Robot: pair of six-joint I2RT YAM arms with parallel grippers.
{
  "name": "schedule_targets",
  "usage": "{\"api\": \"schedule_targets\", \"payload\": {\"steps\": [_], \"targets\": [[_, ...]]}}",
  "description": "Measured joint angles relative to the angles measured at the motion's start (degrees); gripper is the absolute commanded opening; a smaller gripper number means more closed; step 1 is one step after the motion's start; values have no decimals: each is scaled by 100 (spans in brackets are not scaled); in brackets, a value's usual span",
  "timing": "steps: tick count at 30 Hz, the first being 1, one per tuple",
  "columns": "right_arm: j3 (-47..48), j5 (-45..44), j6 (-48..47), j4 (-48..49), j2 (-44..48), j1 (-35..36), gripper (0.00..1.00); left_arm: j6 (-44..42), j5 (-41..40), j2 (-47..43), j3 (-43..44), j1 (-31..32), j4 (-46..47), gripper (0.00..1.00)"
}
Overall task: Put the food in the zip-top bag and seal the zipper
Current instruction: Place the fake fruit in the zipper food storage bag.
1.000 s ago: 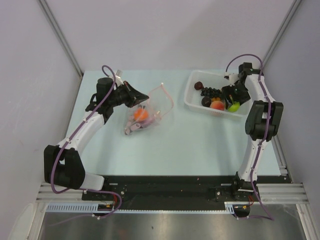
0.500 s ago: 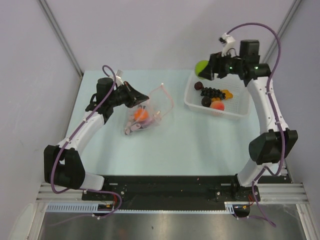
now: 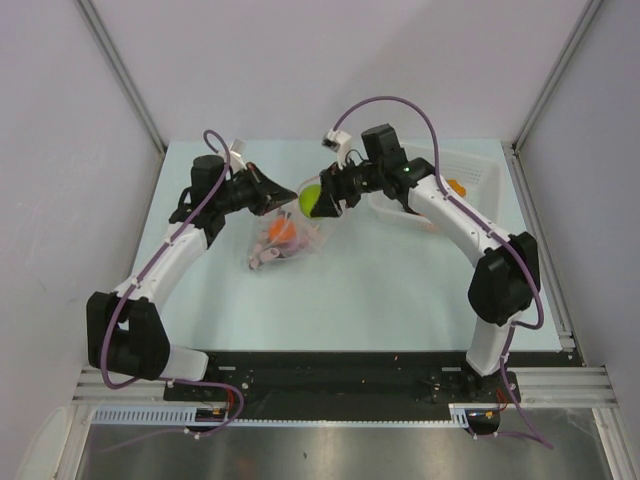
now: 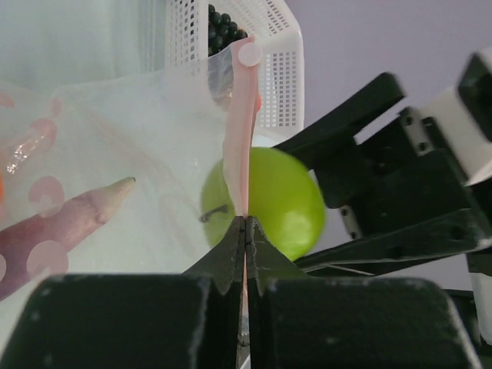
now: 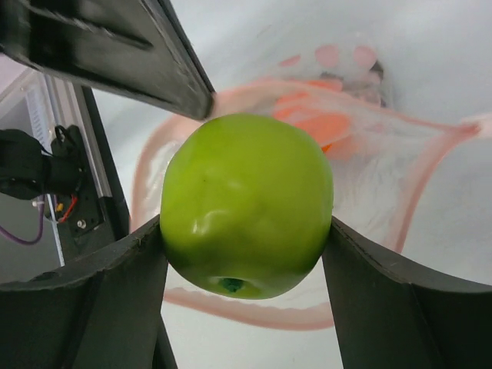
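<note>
My left gripper (image 3: 287,192) is shut on the pink-red zipper (image 4: 243,138) and holds up one edge of the clear zip-top bag (image 3: 292,238), so its mouth is open. My right gripper (image 3: 318,200) is shut on the green apple (image 3: 311,200) and holds it right at the bag's mouth, next to my left fingers. The apple fills the right wrist view (image 5: 246,204) between my pads, with the open zipper rim (image 5: 307,315) below it. An orange ball (image 3: 281,229) and a pink piece (image 3: 268,256) lie inside the bag. The apple shows behind the strip in the left wrist view (image 4: 280,201).
The white perforated basket (image 3: 480,170) stands at the back right, partly hidden by my right arm, with an orange piece (image 3: 457,186) showing in it. In the left wrist view the basket (image 4: 273,54) holds the dark grape cluster (image 4: 224,31).
My right gripper took the green apple out of the basket, lifted it and carried it left to the bag's mouth. My left gripper has kept still, holding the bag's edge.
</note>
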State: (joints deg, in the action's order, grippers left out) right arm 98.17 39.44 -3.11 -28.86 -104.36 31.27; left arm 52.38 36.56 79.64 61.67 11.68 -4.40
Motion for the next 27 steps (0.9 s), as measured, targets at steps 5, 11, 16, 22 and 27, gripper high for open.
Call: {"api": "schedule_targets", "payload": {"steps": [5,11,16,22,27], "targets": [[-273,-146,-184,-7,-227,153,40,13,83,-2,0,-31,94,0],[-275,-227,-428,-33,-555,382,81,13,164,-2,0,-31,157,0],[-92,-280,-623,-326,-625,411,99,11,177,-2,-7,-28,153,0],[129,-227,-688,-566,-323,33,100,11,175,-2,-7,-31,175,0],[260,-109,-584,-691,291,-765,99,9,164,-2,-7,-31,175,0]]}}
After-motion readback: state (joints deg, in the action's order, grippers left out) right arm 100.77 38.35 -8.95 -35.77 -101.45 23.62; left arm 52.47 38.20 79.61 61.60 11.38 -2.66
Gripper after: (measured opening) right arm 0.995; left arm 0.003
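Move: Just under the green apple held in the right hand lies the bag's open mouth, its middle about 5 cm below and 1 cm to the left. The orange already in the bag is roughly 8 cm left, 4 cm ahead and 17 cm below; the white basket is some 30 cm right, 18 cm ahead and 17 cm lower. From the left fingers, shut on the zipper edge, the mouth's middle is about 5 cm right, 1 cm ahead and 5 cm below. Sinking about 7 cm into the bag's mouth, drifting slightly left and back, the right hand opens its fingers wide at the bottom and lets go of the green apple. It then backs out empty, up some 9 cm, about as far right and a little forward, away from the mouth. The left hand keeps its pinch on the zipper edge, holding the bag open. ##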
